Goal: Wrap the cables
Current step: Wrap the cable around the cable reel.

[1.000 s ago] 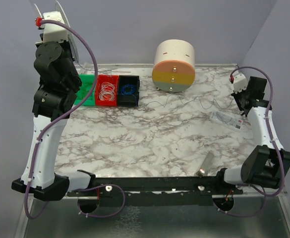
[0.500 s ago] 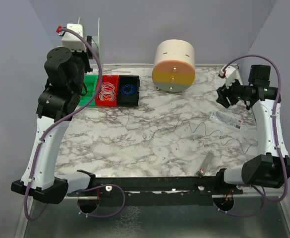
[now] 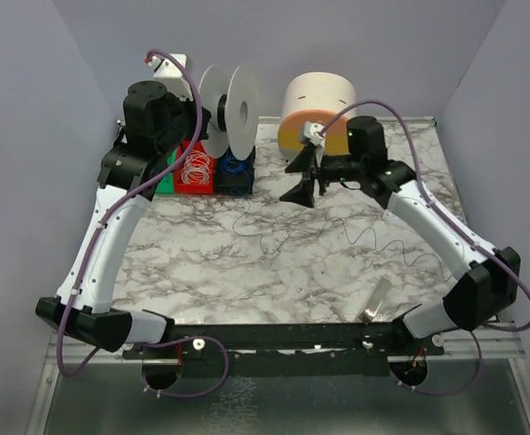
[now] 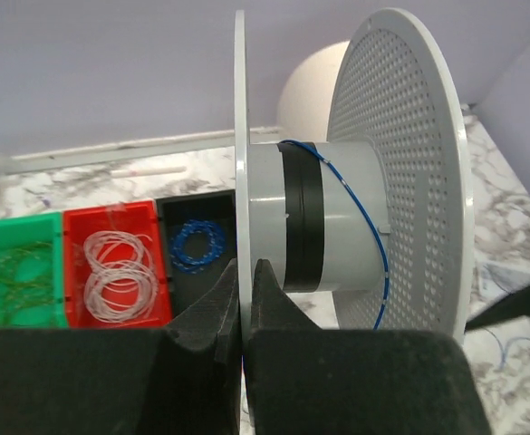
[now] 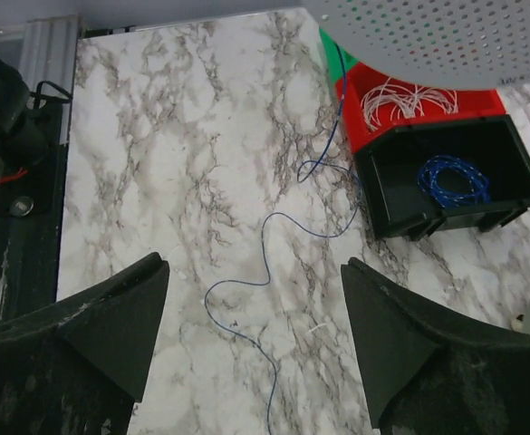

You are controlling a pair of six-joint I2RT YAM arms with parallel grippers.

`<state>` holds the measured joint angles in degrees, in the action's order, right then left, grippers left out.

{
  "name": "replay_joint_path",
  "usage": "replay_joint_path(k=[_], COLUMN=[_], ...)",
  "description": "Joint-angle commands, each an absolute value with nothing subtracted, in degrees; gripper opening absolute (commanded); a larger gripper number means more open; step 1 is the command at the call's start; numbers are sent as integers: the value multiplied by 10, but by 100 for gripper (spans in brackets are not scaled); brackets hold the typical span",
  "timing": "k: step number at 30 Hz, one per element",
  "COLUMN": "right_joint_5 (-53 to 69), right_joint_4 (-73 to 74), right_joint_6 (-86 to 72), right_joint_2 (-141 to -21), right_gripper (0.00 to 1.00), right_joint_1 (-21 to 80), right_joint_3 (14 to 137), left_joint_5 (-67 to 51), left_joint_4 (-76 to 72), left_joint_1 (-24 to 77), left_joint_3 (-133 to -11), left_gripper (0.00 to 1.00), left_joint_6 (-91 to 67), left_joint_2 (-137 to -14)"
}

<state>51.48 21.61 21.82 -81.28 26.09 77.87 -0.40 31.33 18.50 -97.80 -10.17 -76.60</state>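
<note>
The cable (image 3: 278,237) is a hair-thin wire that squiggles across the marble toward the right front. Its upper end rises to a grey spool (image 3: 231,112) held above the bins. In the left wrist view the cable (image 4: 380,254) looks blue and crosses the spool's hub (image 4: 337,217) beside a black band. My left gripper (image 4: 245,272) is shut on the perforated flange (image 4: 240,136) of that spool. My right gripper (image 3: 301,181) hovers open in front of the spool. In the right wrist view the cable (image 5: 267,249) lies on the table below the open right gripper (image 5: 255,272), untouched.
Green (image 3: 167,181), red (image 3: 192,170) and black (image 3: 234,174) bins stand at the back left, with white and blue coils in the last two. A cream cylinder (image 3: 319,95) with coloured bands stands at the back. A small grey strip (image 3: 376,299) lies near the front right.
The left arm swung the spool from the far left corner to above the bins. The right arm moved from the right edge to the middle and opened. The cable slid forward.
</note>
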Motion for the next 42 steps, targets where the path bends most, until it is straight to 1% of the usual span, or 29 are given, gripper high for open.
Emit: replay_joint_path(k=[1,5,8,10,16,20,22,26,30,32,34,37,40,42], right_joint_5=[464,460,462,457,459,479,467,447,405,414,432,437,454,459], right_joint_4=[65,-4,-90,-122,-188,-249,-304,-395,-427,-459,-533,-621,-619,-652], right_joint_6=[143,121,84,51,3,-69,-121,-209,-273,-319,-363,-379,-375,-390], right_joint_2=[-874,-919,-940,-955,-977,-984,-985,-982,-975,-984,-997,-1008,-1020,-1029], right_gripper=[82,82,82,82,82,79,78,79,80,81,81,83,83,83], right_joint_1=[286,306,315,315,315,315,315,314,310,302,296,295,295,294], right_joint_3=[750,732,712,709,686,663,640,592,569,562,546,523,534,533], left_joint_5=[-104,-157,-206,-228,-256,-280,-297,-328,-318,-321,-330,-353,-371,-382], left_joint_4=[247,227,209,199,182,164,153,135,137,137,130,115,104,95], left_joint_1=[186,172,164,161,153,144,138,129,129,129,128,128,127,126], left_joint_3=[-961,-942,-932,-927,-919,-910,-908,-905,-906,-905,-903,-901,-901,-899], left_gripper=[0,0,0,0,0,0,0,0,0,0,0,0,0,0], left_joint_6=[-177,-207,-231,-242,-259,-279,-292,-315,-305,-306,-311,-322,-331,-338], left_joint_2=[-763,-765,-766,-766,-764,-763,-763,-759,-759,-762,-765,-768,-770,-771])
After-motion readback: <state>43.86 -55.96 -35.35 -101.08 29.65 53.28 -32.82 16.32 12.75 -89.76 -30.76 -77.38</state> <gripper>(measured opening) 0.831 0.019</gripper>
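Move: The blue cable hangs from the reel to the table; its free stretch is about 12 cm left of the open right hand, 2 cm ahead and 8 cm below. The reel's middle lies some 15 cm left, 11 ahead and 13 above that hand, the black bin 17 left, 9 ahead and 27 lower. From the left hand, which holds the reel's left flange, the hanging cable is about 9 cm right, 3 back and 21 below. Still pinching the reel's left flange by its edge, the left hand carries the reel about 6 cm right towards the right hand, dipping slightly and rising again, while turning clockwise and rolling right side up. The open right hand drops some 8 cm and reaches left and a little forward to the hanging cable, then stays there, tilting its fingertips upward and rolling, still wide open. ##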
